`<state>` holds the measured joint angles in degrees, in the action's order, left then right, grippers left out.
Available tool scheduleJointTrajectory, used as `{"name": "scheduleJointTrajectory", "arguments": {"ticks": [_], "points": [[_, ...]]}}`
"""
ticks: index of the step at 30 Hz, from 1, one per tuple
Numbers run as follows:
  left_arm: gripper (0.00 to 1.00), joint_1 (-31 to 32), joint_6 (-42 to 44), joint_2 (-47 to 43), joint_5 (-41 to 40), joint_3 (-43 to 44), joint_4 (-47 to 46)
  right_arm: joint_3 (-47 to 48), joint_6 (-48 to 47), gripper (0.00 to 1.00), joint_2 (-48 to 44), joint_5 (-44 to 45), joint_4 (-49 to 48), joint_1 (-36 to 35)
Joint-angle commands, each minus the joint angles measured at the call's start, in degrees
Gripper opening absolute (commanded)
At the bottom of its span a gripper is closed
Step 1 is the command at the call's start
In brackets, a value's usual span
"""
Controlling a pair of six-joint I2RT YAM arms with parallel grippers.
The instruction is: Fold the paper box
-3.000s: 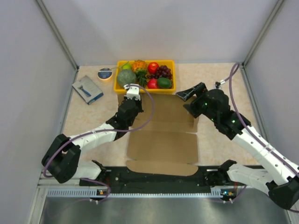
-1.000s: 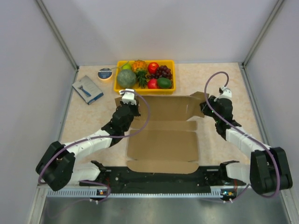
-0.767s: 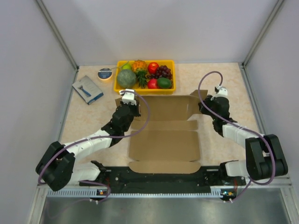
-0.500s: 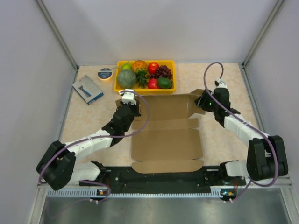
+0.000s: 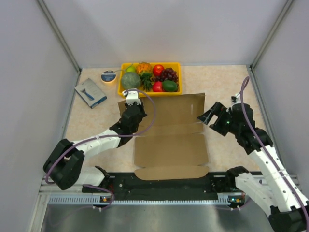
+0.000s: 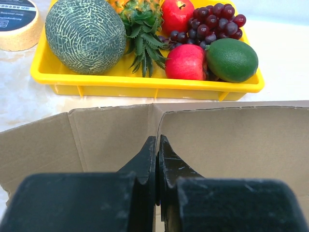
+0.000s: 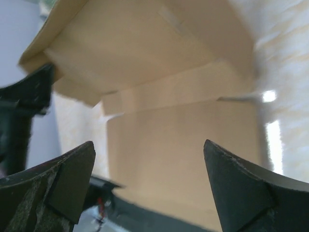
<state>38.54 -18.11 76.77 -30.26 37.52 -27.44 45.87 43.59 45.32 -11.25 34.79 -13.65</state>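
Observation:
The paper box [image 5: 169,150] lies as a flat brown cardboard sheet at the table's near middle, with its far panel [image 5: 178,107] tilted up. In the left wrist view my left gripper [image 6: 158,141] is shut, its tips against the crease between that raised panel [image 6: 231,140] and the left side flap [image 6: 43,145]. From above the left gripper [image 5: 135,100] sits at the box's far left corner. My right gripper [image 5: 208,114] hangs open just off the panel's right end. Between its spread fingers [image 7: 67,174] there is only the blurred box [image 7: 183,140] beyond.
A yellow tray [image 5: 145,93] of plastic fruit stands right behind the box, close to the left gripper [image 6: 145,82]. A blue-and-grey packet [image 5: 90,93] and a tape roll [image 5: 108,76] lie at the far left. Grey walls close in both sides.
The right gripper has stayed open, moved away from the box's right flap and drawn back to the right. The far panel stands without it. The left gripper has stayed shut at its corner.

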Motion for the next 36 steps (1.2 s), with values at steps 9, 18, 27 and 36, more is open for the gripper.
{"name": "scheduleJointTrajectory", "arguments": {"ticks": [9,18,27,36], "points": [[0.0,1.3,6.1,-1.0,-4.5,-0.5,-6.7,12.6,47.6,0.92,13.9,21.3,-16.5,-23.7],[0.0,2.8,8.8,-1.0,-5.0,-1.0,-10.1,22.1,58.9,0.58,31.3,23.9,-18.8,-23.7],[0.0,3.6,9.0,1.1,-4.6,-1.1,-14.0,27.9,62.8,0.42,39.5,23.8,-17.2,-24.8],[0.0,4.3,8.1,4.6,-4.4,0.6,-17.2,28.3,63.3,0.38,41.5,27.9,-15.5,-25.7]]}}
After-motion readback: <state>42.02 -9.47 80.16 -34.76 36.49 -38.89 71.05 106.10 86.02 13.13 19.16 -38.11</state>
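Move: The far panel's upright top edge is what the right hand goes for: its right half lies about 13 cm ahead of that hand and 17 cm to its left, roughly level in height. From the right hand, the panel's right corner stands some 13 ahead and 2 left, the fruit tray about 21 ahead, 31 left and 16 lower. The left hand already pinches the edge; the right half lies roughly 20 cm to its right, level with it. The far panel's top edge stays pinched in the left fingers, which lift about 2 cm and then settle a little lower and rightward. To the edge's right half comes the open right hand, dipping back and rising, then swinging left and forward, about 17 and 13 cm overall, before sinking; it rolls left side up about 35 degrees, turns clockwise and half closes its fingers around the edge without shutting. ##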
